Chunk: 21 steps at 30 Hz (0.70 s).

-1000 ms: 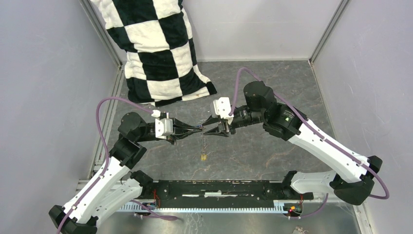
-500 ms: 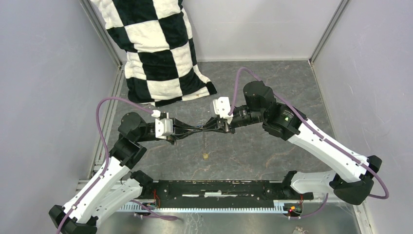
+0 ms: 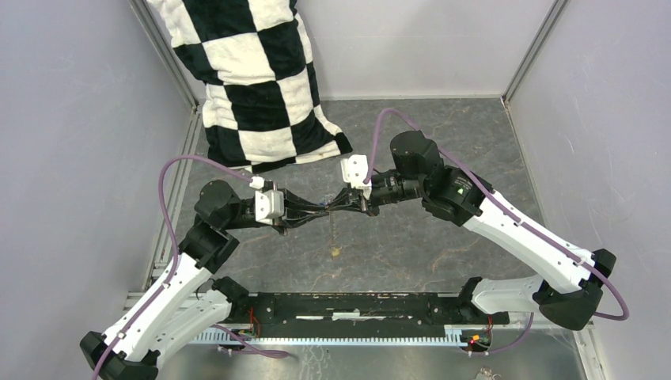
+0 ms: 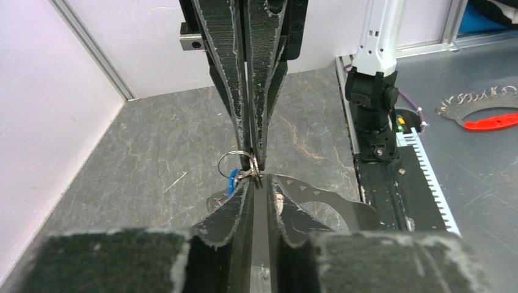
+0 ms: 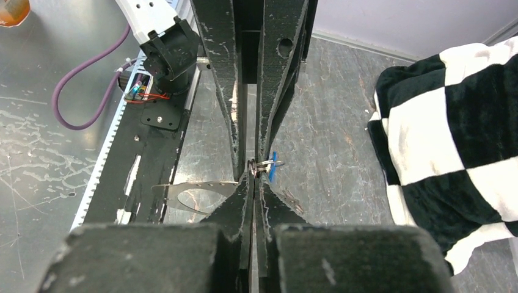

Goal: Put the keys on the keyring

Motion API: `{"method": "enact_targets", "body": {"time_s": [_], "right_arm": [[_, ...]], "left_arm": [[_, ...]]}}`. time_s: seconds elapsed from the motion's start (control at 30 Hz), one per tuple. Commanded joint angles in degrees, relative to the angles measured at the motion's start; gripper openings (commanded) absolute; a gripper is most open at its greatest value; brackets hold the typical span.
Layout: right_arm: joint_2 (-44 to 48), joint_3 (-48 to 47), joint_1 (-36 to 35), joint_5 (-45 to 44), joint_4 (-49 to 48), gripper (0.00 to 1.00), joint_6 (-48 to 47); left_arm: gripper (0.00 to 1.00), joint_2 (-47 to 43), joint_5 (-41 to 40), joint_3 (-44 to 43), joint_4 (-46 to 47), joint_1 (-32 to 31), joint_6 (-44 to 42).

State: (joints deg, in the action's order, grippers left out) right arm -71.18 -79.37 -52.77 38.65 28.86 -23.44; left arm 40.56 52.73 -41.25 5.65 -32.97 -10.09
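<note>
My two grippers meet tip to tip above the middle of the table. The keyring (image 4: pixel 234 160) is a small silver wire ring caught between the tips, with its loop sticking out to one side. A blue-headed key (image 4: pixel 232 182) hangs on the keyring (image 5: pixel 261 165) and shows again in the right wrist view (image 5: pixel 273 166). My right gripper (image 5: pixel 253 173) is shut on the ring. My left gripper (image 4: pixel 259 180) holds the ring's wire in a narrow slit between its jaws. The yellow-headed key (image 3: pixel 335 253) hangs in the air below the tips.
A black-and-white checked cushion (image 3: pixel 253 79) leans in the back left corner. The black base rail (image 3: pixel 356 307) runs along the near edge. A thin flat metal plate with an oval hole (image 4: pixel 342 204) shows beneath the fingertips. Walls close in on the left, back and right.
My right gripper, open and slightly apart from the left one a second ago, has moved in against the left tips and shut on the ring. The left arm has barely moved.
</note>
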Motion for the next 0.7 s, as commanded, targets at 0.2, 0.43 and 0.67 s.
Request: {"method": "enact_targets", "body": {"time_s": [0.2,0.43,0.67], "right_arm": [[-1.49,-4.80,-0.22,1.86,6.08,0.00,0.23],[-2.76,-5.35,-0.22,4.54,10.41,0.00,-0.03],[-4.26,-5.74,-1.80,6.87,11.18,0.01,0.15]], "left_arm": [[0.69,-3.71,1.20,-5.97,-19.11,-0.16,-15.03],[0.70,-4.97,0.60,-9.59,-31.14,-0.16,-27.95],[0.66,-0.96,4.56,-10.18,-29.12,-0.17,-34.17]]}}
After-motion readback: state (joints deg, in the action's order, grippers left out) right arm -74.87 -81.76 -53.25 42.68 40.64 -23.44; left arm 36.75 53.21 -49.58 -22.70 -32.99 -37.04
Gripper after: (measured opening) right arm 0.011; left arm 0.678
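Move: Right between the two sets of fingertips is the small ring of the blue-tagged key, level with both hand points. The blue tag sits about 2 cm ahead of either hand and 1 cm below. The metal keyring plate hangs some 6 cm below and 2 cm back, about 1 cm right of the left hand and straight under the right; its yellow tag is about 10 cm down and 4 cm back. Opening wide, the left fingers let go at the small ring and draw off leftward and back, roughly 3 cm, while the wrist rolls and its tips dip. The right fingers stay shut on the ring and carry it with the plate down about 4 cm and back about 2, tilting some 10 degrees further down. ##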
